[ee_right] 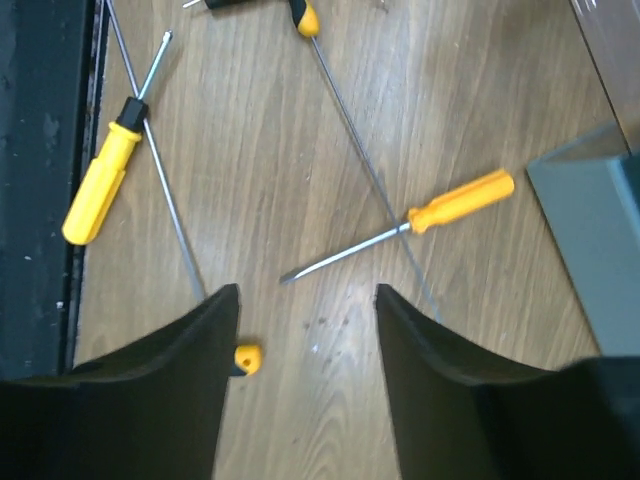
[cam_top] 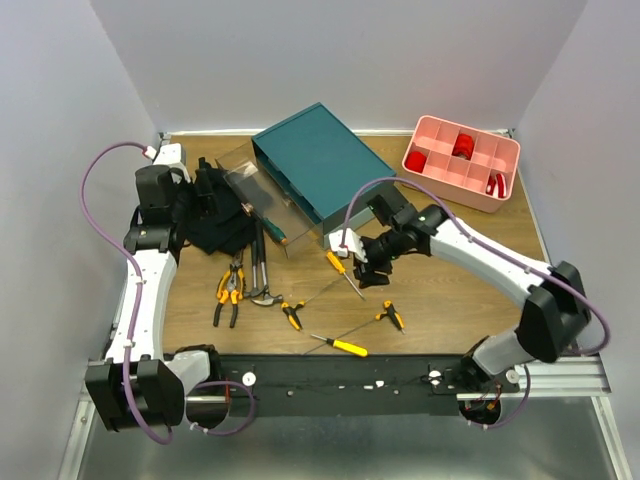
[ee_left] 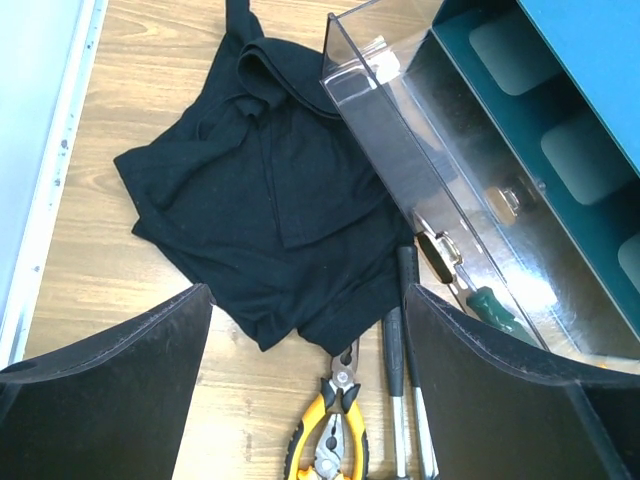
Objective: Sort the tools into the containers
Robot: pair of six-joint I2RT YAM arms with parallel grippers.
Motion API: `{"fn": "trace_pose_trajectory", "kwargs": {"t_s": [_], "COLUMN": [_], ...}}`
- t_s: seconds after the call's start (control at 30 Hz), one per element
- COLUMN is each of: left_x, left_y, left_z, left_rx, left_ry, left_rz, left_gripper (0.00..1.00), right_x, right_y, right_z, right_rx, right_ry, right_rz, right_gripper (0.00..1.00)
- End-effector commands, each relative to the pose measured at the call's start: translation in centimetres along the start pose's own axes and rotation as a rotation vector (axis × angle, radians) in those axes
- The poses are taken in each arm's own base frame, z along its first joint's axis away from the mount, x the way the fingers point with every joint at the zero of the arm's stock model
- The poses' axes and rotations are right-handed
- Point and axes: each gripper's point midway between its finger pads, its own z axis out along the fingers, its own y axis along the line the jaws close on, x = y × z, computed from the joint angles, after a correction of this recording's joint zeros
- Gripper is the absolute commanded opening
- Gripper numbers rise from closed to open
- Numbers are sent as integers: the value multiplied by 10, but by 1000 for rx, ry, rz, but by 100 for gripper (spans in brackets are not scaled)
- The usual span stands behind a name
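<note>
The teal drawer box (cam_top: 318, 160) stands at the table's middle back, with a clear drawer (cam_top: 258, 198) pulled out to its left. In that drawer (ee_left: 420, 170) lies a green-handled screwdriver (ee_left: 495, 306). My left gripper (ee_left: 305, 295) hangs open over the edge of a black cloth (ee_left: 270, 190), above the orange-handled pliers (ee_left: 335, 430) and two hammer handles (ee_left: 400, 370). My right gripper (ee_right: 306, 295) is open and empty over bare wood. An orange screwdriver (ee_right: 455, 205) lies just beyond its fingertips, and a yellow screwdriver (ee_right: 100, 185) lies nearer the front rail.
A pink divided tray (cam_top: 440, 135) with red items sits at the back right. Two thin long-shafted T-handle hex keys lie near the front rail, and the yellow screwdriver (cam_top: 342, 346) beside them. The box corner (ee_right: 590, 230) is close behind my right gripper.
</note>
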Motion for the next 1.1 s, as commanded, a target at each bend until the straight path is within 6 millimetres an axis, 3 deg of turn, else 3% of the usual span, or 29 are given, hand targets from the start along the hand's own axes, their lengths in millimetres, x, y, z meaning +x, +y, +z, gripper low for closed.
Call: {"fn": "trace_pose_trajectory", "kwargs": {"t_s": [0.0,0.27,0.4,0.77,0.87,0.93,0.97,1.07], "left_x": [3,3,-7,-19,-18,-17,-18,-21], "left_y": [0,8,11,18,20,22,22,22], "left_z": [2,-7,-10,-15,-19,-23,-24,-28], "left_rx": [12,-8,-3,-2,-5,-7,-10,-8], "left_ry": [-3,-15,-41,-83,-89,-92,-95,-109], "left_rz": [0,-7,-49,-107,-119,-129,-132,-129], "left_gripper": [88,88,88,86,86,86,86,86], "right_x": [-16,-10,-1,43,53,58,58,51], "right_y": [-26,-35,-44,-46,-44,-37,-32,-8], "right_z": [34,76,92,134,138,135,133,106], "right_rx": [-54,-100,-83,-71,-76,-101,-117,-159], "right_ry": [-69,-27,13,166,200,214,213,186], "right_rz": [-137,-206,-233,-268,-275,-276,-278,-315], "right_gripper": [59,57,56,51,41,26,12,1]}}
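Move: The T-handled hex key lies flat, the middle of its thin shaft about 8 cm left of the right hand, 3 cm ahead and 12 cm below. The yellow screwdriver crossing its far end is centred some 6 cm ahead and 3 cm left; the second hex key is about 6 cm back and 1 cm left, both also 12 cm below. From the left hand, the first key lies roughly 23 cm right, 12 cm back and 22 cm lower. The hex key's thin shaft is what the right hand goes for: it sinks about 11 cm and slides some 7 cm left and a little forward, turning roughly 15 degrees counter-clockwise. Down at the table it stops and its half-open fingers shut, pinching the shaft between the tips, short of the screwdriver. The empty left hand drifts about 3 cm left, still open. ##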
